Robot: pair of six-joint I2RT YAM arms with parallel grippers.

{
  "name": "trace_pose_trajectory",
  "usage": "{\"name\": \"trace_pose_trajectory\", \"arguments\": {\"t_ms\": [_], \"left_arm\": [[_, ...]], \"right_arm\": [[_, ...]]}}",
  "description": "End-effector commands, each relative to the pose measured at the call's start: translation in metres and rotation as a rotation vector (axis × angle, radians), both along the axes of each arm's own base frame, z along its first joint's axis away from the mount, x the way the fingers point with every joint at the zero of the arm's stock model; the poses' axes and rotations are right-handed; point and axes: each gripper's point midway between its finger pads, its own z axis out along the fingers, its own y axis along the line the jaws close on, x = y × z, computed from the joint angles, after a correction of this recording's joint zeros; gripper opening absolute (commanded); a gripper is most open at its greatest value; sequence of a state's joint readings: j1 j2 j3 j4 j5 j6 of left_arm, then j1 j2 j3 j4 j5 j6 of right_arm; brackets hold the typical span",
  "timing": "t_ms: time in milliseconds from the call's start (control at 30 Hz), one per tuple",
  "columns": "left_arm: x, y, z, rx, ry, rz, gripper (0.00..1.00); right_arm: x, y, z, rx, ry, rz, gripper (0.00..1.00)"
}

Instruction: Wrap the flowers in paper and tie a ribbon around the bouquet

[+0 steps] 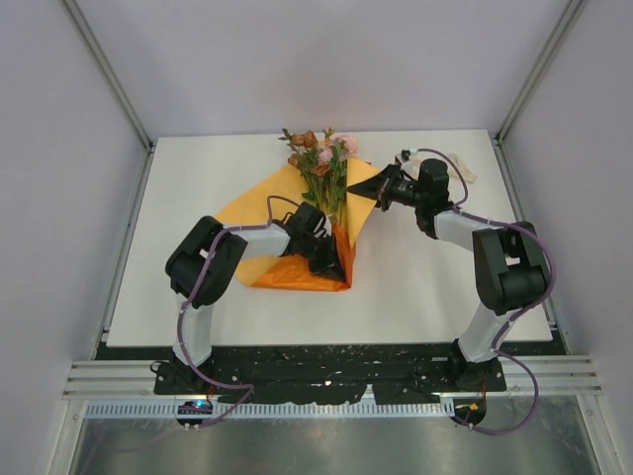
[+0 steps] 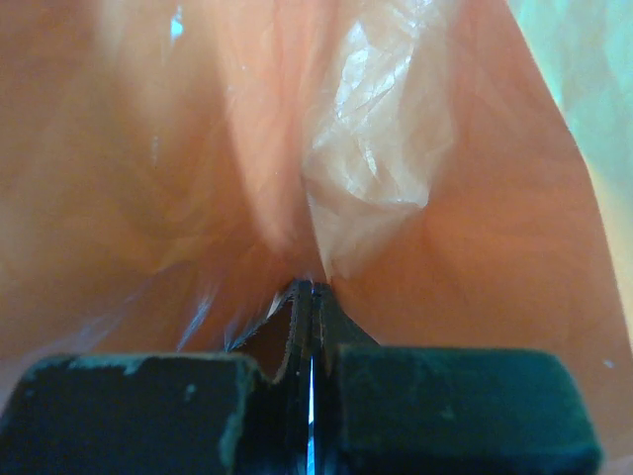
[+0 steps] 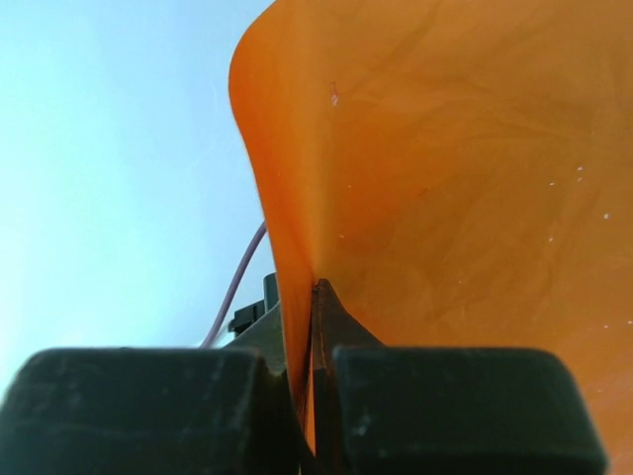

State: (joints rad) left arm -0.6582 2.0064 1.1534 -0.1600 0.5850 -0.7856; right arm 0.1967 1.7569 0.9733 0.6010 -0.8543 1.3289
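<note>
The flowers [image 1: 318, 163] lie on the orange paper [image 1: 255, 208] at the back middle of the table, blooms pointing away from me. My left gripper [image 1: 331, 263] sits low at the stem end, where the paper is bunched up. Its jaws are shut, and a crease of the paper [image 2: 475, 247] meets their tips at the left gripper [image 2: 313, 289]. My right gripper [image 1: 378, 191] is shut on the sheet's right corner and holds it lifted. In the right wrist view the paper [image 3: 475, 198] runs between the jaws of the right gripper [image 3: 315, 289]. The ribbon [image 1: 461, 168] lies behind the right arm.
The white table top [image 1: 198, 297] ends at a black rail in front of the arm bases. Metal frame posts [image 1: 109, 74] stand at the back corners. A purple cable [image 3: 232, 287] runs past the right gripper.
</note>
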Motion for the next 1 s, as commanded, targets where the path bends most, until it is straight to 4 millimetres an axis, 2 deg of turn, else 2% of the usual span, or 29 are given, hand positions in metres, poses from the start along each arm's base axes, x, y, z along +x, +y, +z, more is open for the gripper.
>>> {"name": "trace_pose_trajectory", "arguments": {"t_ms": [0, 167, 300, 333, 467, 533, 567, 600, 633, 800, 867, 900, 933, 967], "left_arm": [[-0.004, 0.030, -0.050, 0.185, 0.037, 0.039, 0.00], [0.003, 0.026, -0.042, 0.148, 0.004, 0.038, 0.00], [0.004, 0.023, -0.040, 0.135, 0.000, 0.031, 0.00], [0.002, 0.024, -0.042, 0.137, 0.010, 0.031, 0.00], [0.002, 0.023, -0.043, 0.118, 0.018, 0.037, 0.00], [0.003, 0.023, -0.041, 0.110, 0.013, 0.039, 0.00], [0.003, 0.022, -0.040, 0.104, 0.009, 0.038, 0.00], [0.004, 0.022, -0.039, 0.098, 0.006, 0.043, 0.00], [0.005, 0.022, -0.038, 0.090, 0.006, 0.044, 0.00], [0.010, 0.020, -0.027, 0.035, -0.030, 0.051, 0.00], [0.009, 0.021, -0.026, 0.035, -0.027, 0.054, 0.00], [0.009, 0.021, -0.026, 0.036, -0.027, 0.055, 0.00], [0.009, 0.022, -0.028, 0.041, -0.022, 0.058, 0.00], [0.010, 0.022, -0.027, 0.036, -0.021, 0.063, 0.00]], "right_arm": [[0.000, 0.014, 0.018, 0.012, -0.078, 0.025, 0.06], [-0.009, 0.023, -0.008, -0.009, -0.042, 0.052, 0.05], [-0.015, 0.036, -0.012, -0.005, -0.038, 0.083, 0.05], [-0.014, 0.039, -0.009, 0.000, -0.052, 0.084, 0.05], [-0.007, 0.052, -0.017, 0.007, -0.040, 0.080, 0.05], [0.000, 0.056, -0.021, 0.018, -0.041, 0.058, 0.05], [0.005, 0.057, -0.017, 0.039, -0.053, 0.039, 0.05], [0.007, 0.060, -0.022, 0.053, -0.024, 0.033, 0.06], [0.011, 0.062, -0.016, 0.073, -0.054, 0.022, 0.05], [0.014, 0.076, -0.027, 0.108, -0.034, 0.031, 0.06], [0.009, 0.079, -0.026, 0.112, -0.033, 0.077, 0.17], [0.007, 0.076, -0.027, 0.107, -0.025, 0.085, 0.34], [0.002, 0.072, -0.018, 0.096, -0.062, 0.104, 0.44], [-0.002, 0.063, -0.017, 0.072, -0.042, 0.103, 0.56]]}}
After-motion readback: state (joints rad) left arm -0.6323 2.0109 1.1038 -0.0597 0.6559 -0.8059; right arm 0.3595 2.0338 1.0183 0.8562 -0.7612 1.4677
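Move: The right gripper already holds the paper's raised right flap. The bouquet's stems, over which that flap goes, lie about 7 cm to its left, some 6 cm ahead and 18 cm below. The flower heads are roughly 24 cm ahead, 11 cm left and 15 cm below; the folded lower paper held by the left gripper is some 14 cm back, 6 cm left and 18 cm below. From the left gripper the stems lie about 20 cm ahead and 2 cm left, level with it. Carry the flap's edge with the right gripper about 7 cm left and, after the first third or so, some 6 cm down as well, over the stems, the fingers still pointing mainly left. At the end start opening the fingers, the paper still between them. Keep the shut left gripper in place on the lower fold. ##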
